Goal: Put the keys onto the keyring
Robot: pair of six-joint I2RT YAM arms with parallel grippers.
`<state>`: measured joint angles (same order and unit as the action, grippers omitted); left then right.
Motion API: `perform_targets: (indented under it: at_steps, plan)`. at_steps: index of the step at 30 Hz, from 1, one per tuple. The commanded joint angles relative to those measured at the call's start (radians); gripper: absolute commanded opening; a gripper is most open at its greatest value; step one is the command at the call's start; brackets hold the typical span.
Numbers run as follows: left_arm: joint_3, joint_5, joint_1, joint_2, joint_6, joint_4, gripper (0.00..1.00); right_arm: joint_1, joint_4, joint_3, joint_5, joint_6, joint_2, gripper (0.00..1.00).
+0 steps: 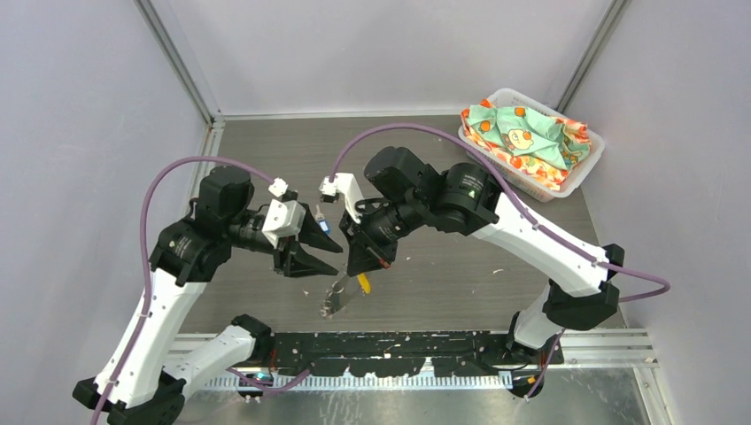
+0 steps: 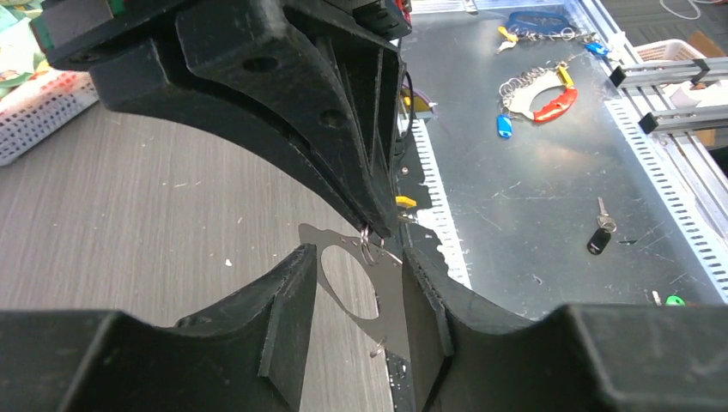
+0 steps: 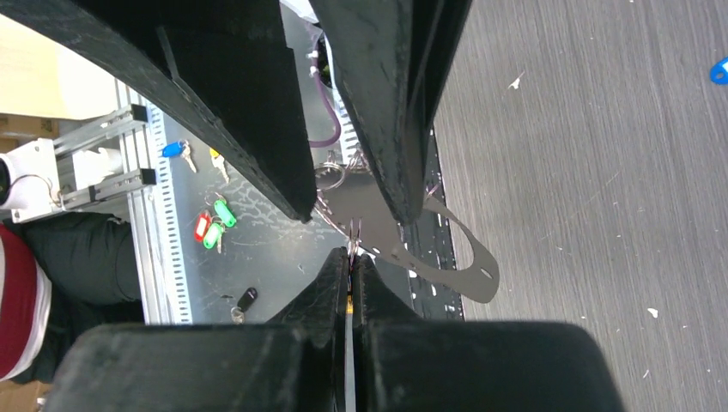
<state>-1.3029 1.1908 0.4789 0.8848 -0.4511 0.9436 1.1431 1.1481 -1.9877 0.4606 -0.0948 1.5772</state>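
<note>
My right gripper [image 1: 361,268] is shut on the yellow-headed key [image 1: 363,283], whose yellow shows between the pads [image 3: 349,300], with thin wire rings [image 2: 369,245] at the tips. The keyring [image 1: 333,299], a flat grey band loop [image 2: 392,292] [image 3: 485,274], lies just under those tips. My left gripper [image 1: 336,260] faces the right one from the left, open, with nothing between its fingers [image 2: 292,292]. The blue-headed key [image 1: 321,222] lies on the table behind the left gripper and shows at the right edge of the right wrist view [image 3: 719,70].
A white basket [image 1: 592,159] of patterned cloth stands at the back right. A black mounting plate [image 1: 398,341] runs along the near table edge. Beyond it, on a metal bench, lie a red carabiner [image 2: 554,105] and other key tags [image 3: 215,232]. Grey walls enclose the table.
</note>
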Motion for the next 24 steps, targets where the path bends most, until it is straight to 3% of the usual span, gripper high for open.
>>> perform_targets:
  at_steps: [1,8,24]
  plan:
    - [-0.006,0.04,0.02,0.02,0.004,0.007,0.42,0.006,0.048,-0.091,0.043,0.025,0.019,0.01]
    - [-0.014,-0.003,0.052,0.037,-0.044,0.058,0.38,0.012,0.064,-0.131,0.064,0.032,0.057,0.01]
    - [-0.043,-0.026,0.082,0.057,-0.111,0.143,0.0,0.021,0.119,-0.194,0.07,0.046,0.112,0.01]
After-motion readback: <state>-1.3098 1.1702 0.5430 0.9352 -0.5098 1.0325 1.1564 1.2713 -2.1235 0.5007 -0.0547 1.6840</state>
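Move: The left hand's half-open fingers face the right fingertips. The small ring clamped in those tips is about 2 cm to the left hand's right, level with it front to back and 1 cm lower. From the right hand, that ring pokes out 1 cm to the left and 1 cm down. From the left hand, the grey keyring plate hangs some 8 cm below and 1 cm back; the yellow-tagged key sits about 4 cm right, 1 cm back and 6 cm down. The left fingertips pinch the small ring at the tips of the right fingers, which stay shut on it. To get there the left hand sinks about 1.5 cm, easing back and right towards the ring, and closes from about half open to nearly shut. The right hand brings the ring roughly 1 cm back, down and left to meet it. ##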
